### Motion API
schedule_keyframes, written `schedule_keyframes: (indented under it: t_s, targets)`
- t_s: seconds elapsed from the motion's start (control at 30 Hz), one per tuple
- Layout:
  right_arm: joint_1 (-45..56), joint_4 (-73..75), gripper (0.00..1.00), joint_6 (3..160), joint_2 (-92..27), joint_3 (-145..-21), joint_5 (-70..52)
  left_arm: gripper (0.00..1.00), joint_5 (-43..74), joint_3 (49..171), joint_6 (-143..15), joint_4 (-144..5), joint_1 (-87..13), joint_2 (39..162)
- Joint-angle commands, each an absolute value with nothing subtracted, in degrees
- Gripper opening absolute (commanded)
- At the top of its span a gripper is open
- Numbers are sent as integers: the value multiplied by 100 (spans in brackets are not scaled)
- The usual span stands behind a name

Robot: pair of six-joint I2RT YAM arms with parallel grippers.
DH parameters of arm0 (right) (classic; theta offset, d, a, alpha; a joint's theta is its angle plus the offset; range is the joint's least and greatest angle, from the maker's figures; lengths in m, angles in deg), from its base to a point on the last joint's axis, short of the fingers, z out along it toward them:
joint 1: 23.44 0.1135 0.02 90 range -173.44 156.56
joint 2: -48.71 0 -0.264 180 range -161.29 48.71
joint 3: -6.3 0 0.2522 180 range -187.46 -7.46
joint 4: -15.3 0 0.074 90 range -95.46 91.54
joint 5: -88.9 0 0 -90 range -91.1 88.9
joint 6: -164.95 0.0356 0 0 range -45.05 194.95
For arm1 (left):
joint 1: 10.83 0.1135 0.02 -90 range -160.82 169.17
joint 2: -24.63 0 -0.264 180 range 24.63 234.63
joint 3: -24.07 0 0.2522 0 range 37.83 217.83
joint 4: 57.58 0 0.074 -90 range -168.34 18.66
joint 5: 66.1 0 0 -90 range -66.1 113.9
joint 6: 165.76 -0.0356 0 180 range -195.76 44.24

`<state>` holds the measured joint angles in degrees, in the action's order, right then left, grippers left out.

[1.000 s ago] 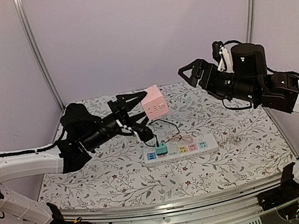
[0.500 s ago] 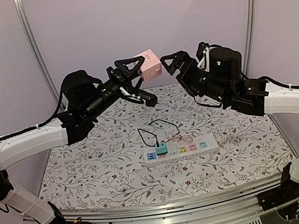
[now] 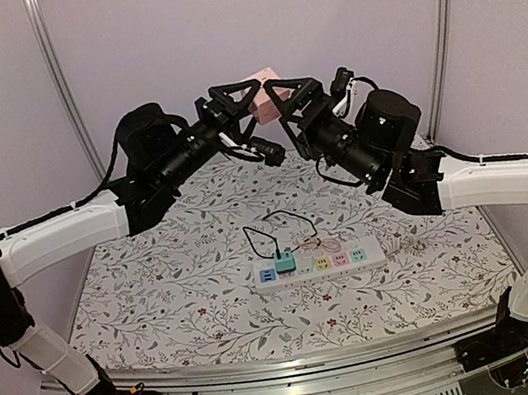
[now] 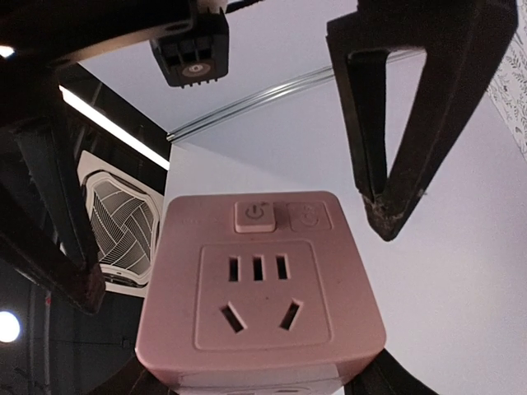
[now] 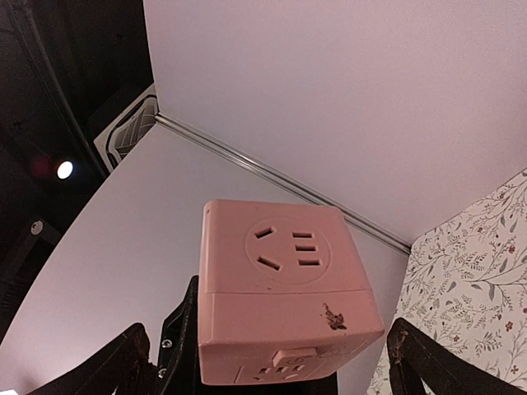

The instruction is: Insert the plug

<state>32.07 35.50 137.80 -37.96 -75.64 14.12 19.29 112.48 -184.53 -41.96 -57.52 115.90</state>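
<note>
The plug is a pink cube (image 3: 267,88) with socket faces, held high above the table; its prongs are hidden. My left gripper (image 3: 248,101) is shut on its sides. The left wrist view shows its socket face (image 4: 259,288) filling the space between my left gripper (image 4: 259,374). My right gripper (image 3: 291,102) is open and faces the cube from the right. In the right wrist view the cube (image 5: 284,296) sits between the spread fingers of my right gripper (image 5: 272,366), with a gap on each side. A white power strip (image 3: 340,260) lies on the table below.
A teal adapter (image 3: 284,261) with a looped black cable (image 3: 283,218) is plugged into the strip's left end. A thin red wire (image 3: 325,245) lies by the strip. The floral tablecloth (image 3: 161,306) covers the table, with metal posts (image 3: 63,89) at the back corners.
My left arm has lifted the pink cube from well above the strip to high at the back. My right gripper has swung left and up until its open fingers flank the cube.
</note>
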Motion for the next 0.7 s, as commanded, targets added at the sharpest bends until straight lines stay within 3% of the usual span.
schedule_keyframes:
  t_s: [0.0,0.17,0.43,0.67]
  targets:
    - [3258,4032,99,14025,-4050,-7601,1445,0,1893,11247,-18387,-4062,-5733,11624]
    - [3249,4088,94,13978,-4042,-7604,1850,0,1886,11166,-18299,-3940,-5800,11606]
    - [3190,4094,59,14016,-4100,-7619,2001,0,1813,11066,-18254,-3768,-5915,11628]
    - [3125,4093,62,14434,-4305,-7773,1666,0,1736,11117,-18306,-3745,-5925,11746]
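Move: The left hand still grips the pink cube socket, whose middle is barely 1 cm ahead of its hand point and 1 cm to its right. From the right hand, wide open around it, the cube is about 2 cm ahead and 2 cm left, level with the pads. Some 40 cm below the right hand lie the power strip, about 6 cm back and 3 cm right, and the teal plug, 5 cm back and 4 cm left. The right fingers close onto two opposite sides of the pink cube and pinch it, after the hand edges about 1.5 cm forward, its left side rolling up some 5 degrees. The left hand keeps its own hold throughout, easing back, right and down by roughly a centimetre in all. ##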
